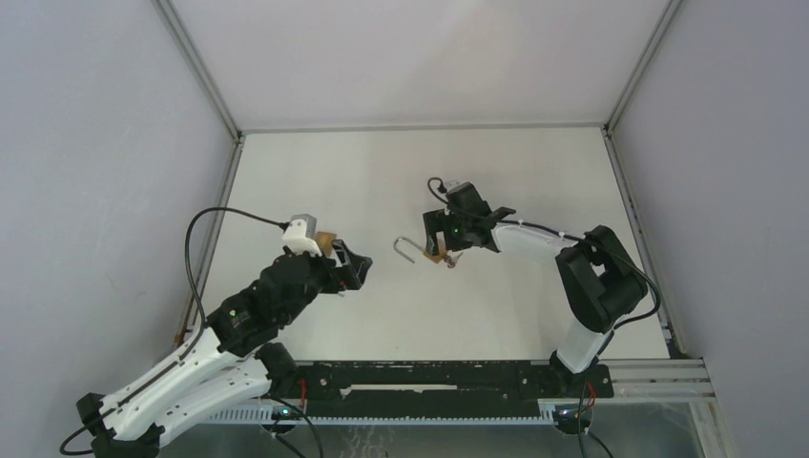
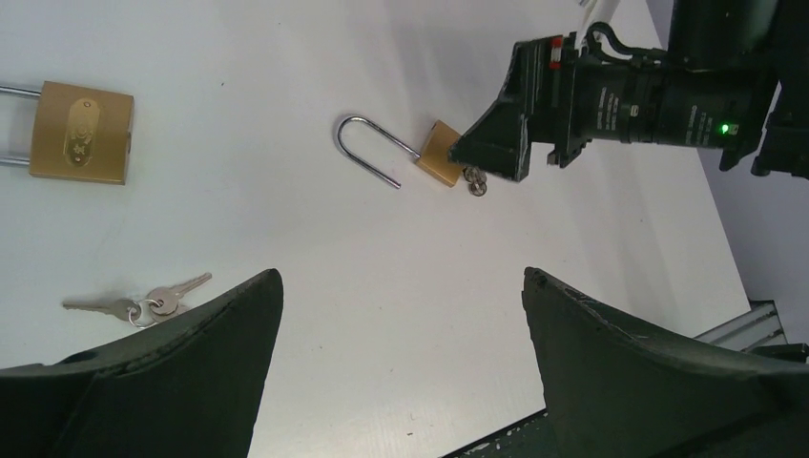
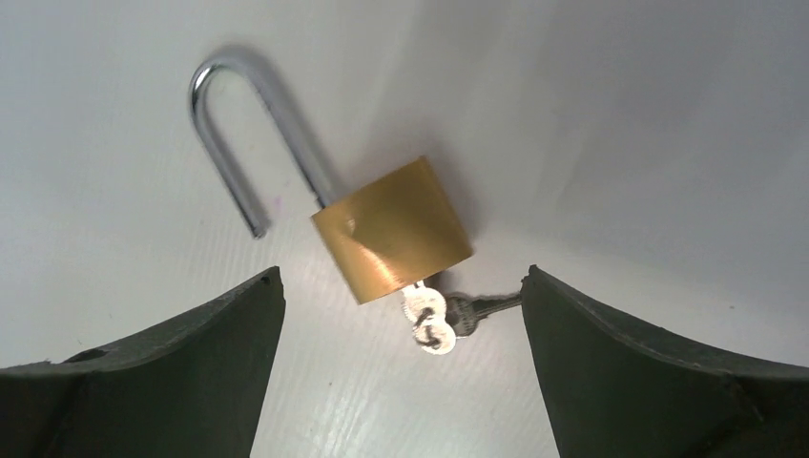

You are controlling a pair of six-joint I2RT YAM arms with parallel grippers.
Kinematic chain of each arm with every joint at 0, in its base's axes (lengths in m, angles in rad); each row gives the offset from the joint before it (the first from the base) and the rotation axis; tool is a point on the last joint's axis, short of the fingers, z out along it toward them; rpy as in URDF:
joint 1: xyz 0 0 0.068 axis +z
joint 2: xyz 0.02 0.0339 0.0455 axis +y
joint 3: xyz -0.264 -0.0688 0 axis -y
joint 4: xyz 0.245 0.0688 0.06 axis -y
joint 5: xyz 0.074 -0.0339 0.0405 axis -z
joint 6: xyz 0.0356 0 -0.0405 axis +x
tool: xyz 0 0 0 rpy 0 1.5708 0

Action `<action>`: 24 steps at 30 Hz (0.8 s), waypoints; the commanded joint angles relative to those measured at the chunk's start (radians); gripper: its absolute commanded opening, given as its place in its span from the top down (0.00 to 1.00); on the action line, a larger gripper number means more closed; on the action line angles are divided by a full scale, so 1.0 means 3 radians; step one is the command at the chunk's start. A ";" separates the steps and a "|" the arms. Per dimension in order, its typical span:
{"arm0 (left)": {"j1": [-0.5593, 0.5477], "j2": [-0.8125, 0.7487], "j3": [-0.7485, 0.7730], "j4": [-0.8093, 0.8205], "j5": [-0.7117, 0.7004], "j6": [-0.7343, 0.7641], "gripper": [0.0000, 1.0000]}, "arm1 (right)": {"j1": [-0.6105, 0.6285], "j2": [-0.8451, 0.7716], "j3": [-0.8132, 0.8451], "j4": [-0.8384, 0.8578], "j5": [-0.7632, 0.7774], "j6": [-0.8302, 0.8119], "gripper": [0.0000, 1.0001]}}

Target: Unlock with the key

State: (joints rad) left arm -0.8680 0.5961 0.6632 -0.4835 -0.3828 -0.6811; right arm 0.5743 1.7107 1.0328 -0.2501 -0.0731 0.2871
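A brass padlock (image 3: 393, 229) lies on the white table with its steel shackle (image 3: 224, 114) swung open. A key (image 3: 425, 310) is stuck in its underside, and a ring with a second key (image 3: 482, 305) hangs from it. My right gripper (image 3: 401, 281) hovers just over the key end, open, with nothing between its fingers. From above, the same padlock (image 1: 434, 256) lies right under the right gripper (image 1: 445, 240). My left gripper (image 1: 351, 269) stands open and empty to the left of it; in the left wrist view only bare table shows between its fingers.
A second brass padlock (image 2: 81, 132), its shackle closed, lies beside the left arm. A loose pair of keys (image 2: 143, 303) on a ring lies near the left finger. White walls enclose the table (image 1: 382, 172); a black rail (image 1: 429, 377) runs along the near edge.
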 commanded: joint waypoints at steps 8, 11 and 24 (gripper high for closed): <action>0.0004 0.0016 0.0116 0.0024 0.0023 0.0042 0.03 | 0.0261 0.0344 0.0526 -0.0416 0.0413 -0.0836 0.01; 0.0005 0.0029 0.0120 0.0020 0.0056 0.0064 0.03 | 0.0263 0.0505 0.0626 -0.0469 0.0379 -0.0927 0.01; 0.0004 0.0070 0.0149 -0.0001 0.0067 0.0053 0.04 | 0.0221 0.0788 0.0822 -0.0554 0.0397 -0.0759 0.41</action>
State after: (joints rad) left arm -0.8680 0.6170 0.6632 -0.4892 -0.3656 -0.6731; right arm 0.6540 1.9297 1.2537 -0.3996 -0.0048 0.0292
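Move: The body of the unlocked padlock lies only 4 cm or so below the right hand, about 2 cm to its left and 1 cm ahead. Its open shackle reaches out to the left, its middle some 7 cm left of the hand and 2 cm ahead, while the keys sit about 1 cm to the hand's right, level with it. From the left hand the padlock is roughly 13 cm ahead, 13 cm to the right and 20 cm below. The right fingers come down astride the brass body of the padlock and start closing on its two sides, reaching them by the end. On the way there the hand swings about 2 cm left and a little back, then forward again and some 3 cm down, turning about 15 degrees counter-clockwise while its left side dips by about as much. ##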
